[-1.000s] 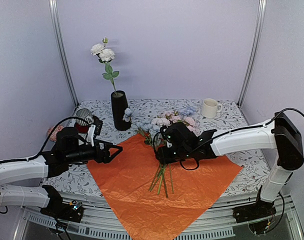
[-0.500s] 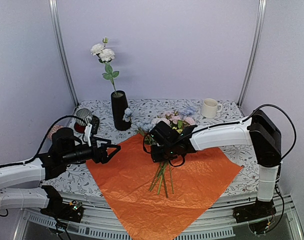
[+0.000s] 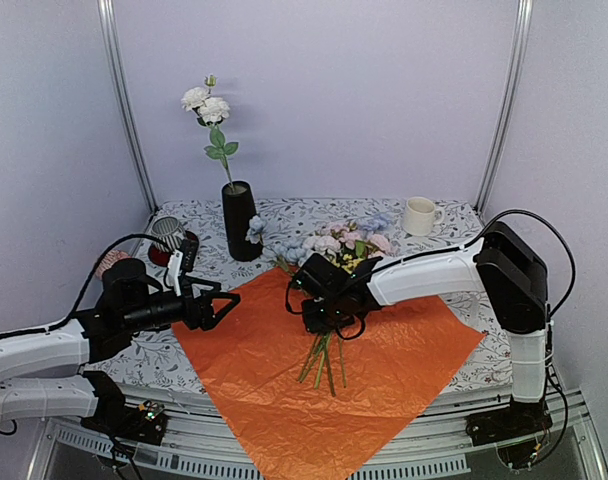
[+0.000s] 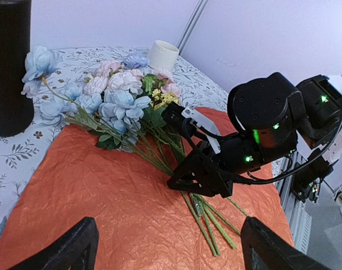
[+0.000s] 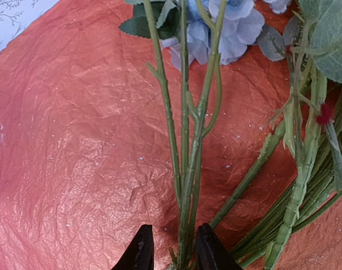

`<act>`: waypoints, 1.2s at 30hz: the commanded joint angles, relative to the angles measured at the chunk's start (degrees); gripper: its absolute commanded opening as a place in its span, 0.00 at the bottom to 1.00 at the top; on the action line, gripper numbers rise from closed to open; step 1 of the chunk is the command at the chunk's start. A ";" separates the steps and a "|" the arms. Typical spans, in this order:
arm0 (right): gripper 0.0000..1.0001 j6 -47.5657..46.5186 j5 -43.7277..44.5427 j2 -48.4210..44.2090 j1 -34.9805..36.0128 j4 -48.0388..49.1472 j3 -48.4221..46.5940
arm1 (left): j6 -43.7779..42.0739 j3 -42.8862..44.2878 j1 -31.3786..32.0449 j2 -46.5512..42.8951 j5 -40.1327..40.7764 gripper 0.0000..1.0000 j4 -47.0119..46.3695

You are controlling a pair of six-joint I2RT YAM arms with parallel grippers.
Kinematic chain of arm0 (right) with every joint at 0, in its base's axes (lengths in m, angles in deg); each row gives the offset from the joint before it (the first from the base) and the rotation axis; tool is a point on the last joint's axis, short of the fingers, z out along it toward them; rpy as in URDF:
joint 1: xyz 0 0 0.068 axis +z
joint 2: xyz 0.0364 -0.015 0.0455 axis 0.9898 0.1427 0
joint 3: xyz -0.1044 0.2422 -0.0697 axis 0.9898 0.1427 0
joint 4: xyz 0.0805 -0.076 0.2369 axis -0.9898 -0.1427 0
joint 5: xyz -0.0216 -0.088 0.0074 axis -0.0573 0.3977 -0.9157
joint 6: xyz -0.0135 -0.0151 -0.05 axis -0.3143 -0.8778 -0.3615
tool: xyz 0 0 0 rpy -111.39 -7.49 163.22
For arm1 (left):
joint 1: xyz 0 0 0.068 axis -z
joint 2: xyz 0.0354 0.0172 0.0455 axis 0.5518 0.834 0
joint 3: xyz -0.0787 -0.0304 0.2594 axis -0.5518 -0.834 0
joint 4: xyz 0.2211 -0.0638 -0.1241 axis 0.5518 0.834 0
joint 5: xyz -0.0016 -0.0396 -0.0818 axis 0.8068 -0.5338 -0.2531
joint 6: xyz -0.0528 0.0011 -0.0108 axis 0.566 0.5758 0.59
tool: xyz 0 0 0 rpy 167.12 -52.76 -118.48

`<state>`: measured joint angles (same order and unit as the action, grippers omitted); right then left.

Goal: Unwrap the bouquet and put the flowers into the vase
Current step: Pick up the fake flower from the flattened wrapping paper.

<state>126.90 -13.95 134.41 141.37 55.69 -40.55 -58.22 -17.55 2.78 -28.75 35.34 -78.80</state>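
The bouquet lies opened out: its flowers (image 3: 329,243) rest on the spread orange sheet (image 3: 404,350), with the blue and pink heads (image 4: 117,95) toward the black vase (image 3: 240,220) and the green stems (image 3: 324,362) pointing at the front edge. The vase holds a white bloom (image 3: 206,103). My right gripper (image 3: 312,316) is down on the sheet. Its jaws are narrow but still open, straddling a few thin stems (image 5: 188,169), with a gap showing on the left side. My left gripper (image 3: 226,310) hovers open over the sheet's left corner, empty.
A white mug (image 3: 419,215) stands at the back right. At the back left, a striped cup on a red saucer (image 3: 169,236) sits beside the vase (image 4: 10,62). The sheet's front corner hangs over the table's near edge (image 3: 284,440).
My right gripper has slid left and down along the stems, and its jaws have narrowed round them. My left arm has barely shifted.
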 commanded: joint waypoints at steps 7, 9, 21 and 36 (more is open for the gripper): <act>0.20 0.13 0.99 0.18 -0.25 0.42 -0.41 | 0.40 -0.07 0.73 0.65 -0.10 0.90 -1.52; 0.10 -0.05 1.02 -1.65 -0.28 1.82 0.65 | 0.56 -0.11 0.73 0.74 -0.23 0.90 -1.61; 0.03 -2.09 -0.47 -12.02 -0.24 9.99 6.71 | 1.24 -0.43 0.73 -1.37 -0.91 0.90 -2.02; 0.02 -9.32 -11.07 -28.25 -0.07 39.90 25.59 | 10.33 -2.12 2.08 0.35 -6.50 0.91 -14.80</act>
<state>120.76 -20.73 110.17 141.35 83.73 -18.04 -51.22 -20.11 3.22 -29.65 30.97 -87.81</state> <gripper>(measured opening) 0.073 0.909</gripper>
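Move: The blue flower's stem lies between the right hand's part-open fingertips, with its blossoms about 20 cm farther out and 6 cm to the left. The yellow flowers are some 15 cm ahead and 7 cm to the right, the pink ones about 21 cm ahead and 8 cm to the right. The vase stands roughly 22 cm ahead and 14 cm to the left. From the left hand, the gripped part of the stem is around 5 cm ahead, 14 cm to the right and 15 cm below. Pinching the blue flower's stem between both fingertips just above the orange paper, the right hand closes and then lifts it some 12 cm almost straight up, easing back a little towards the end. Its wrist tilts about 30 degrees as it climbs, swinging the fingers up from their steep downward point. The open, empty left hand rises about 2 cm near the end. ##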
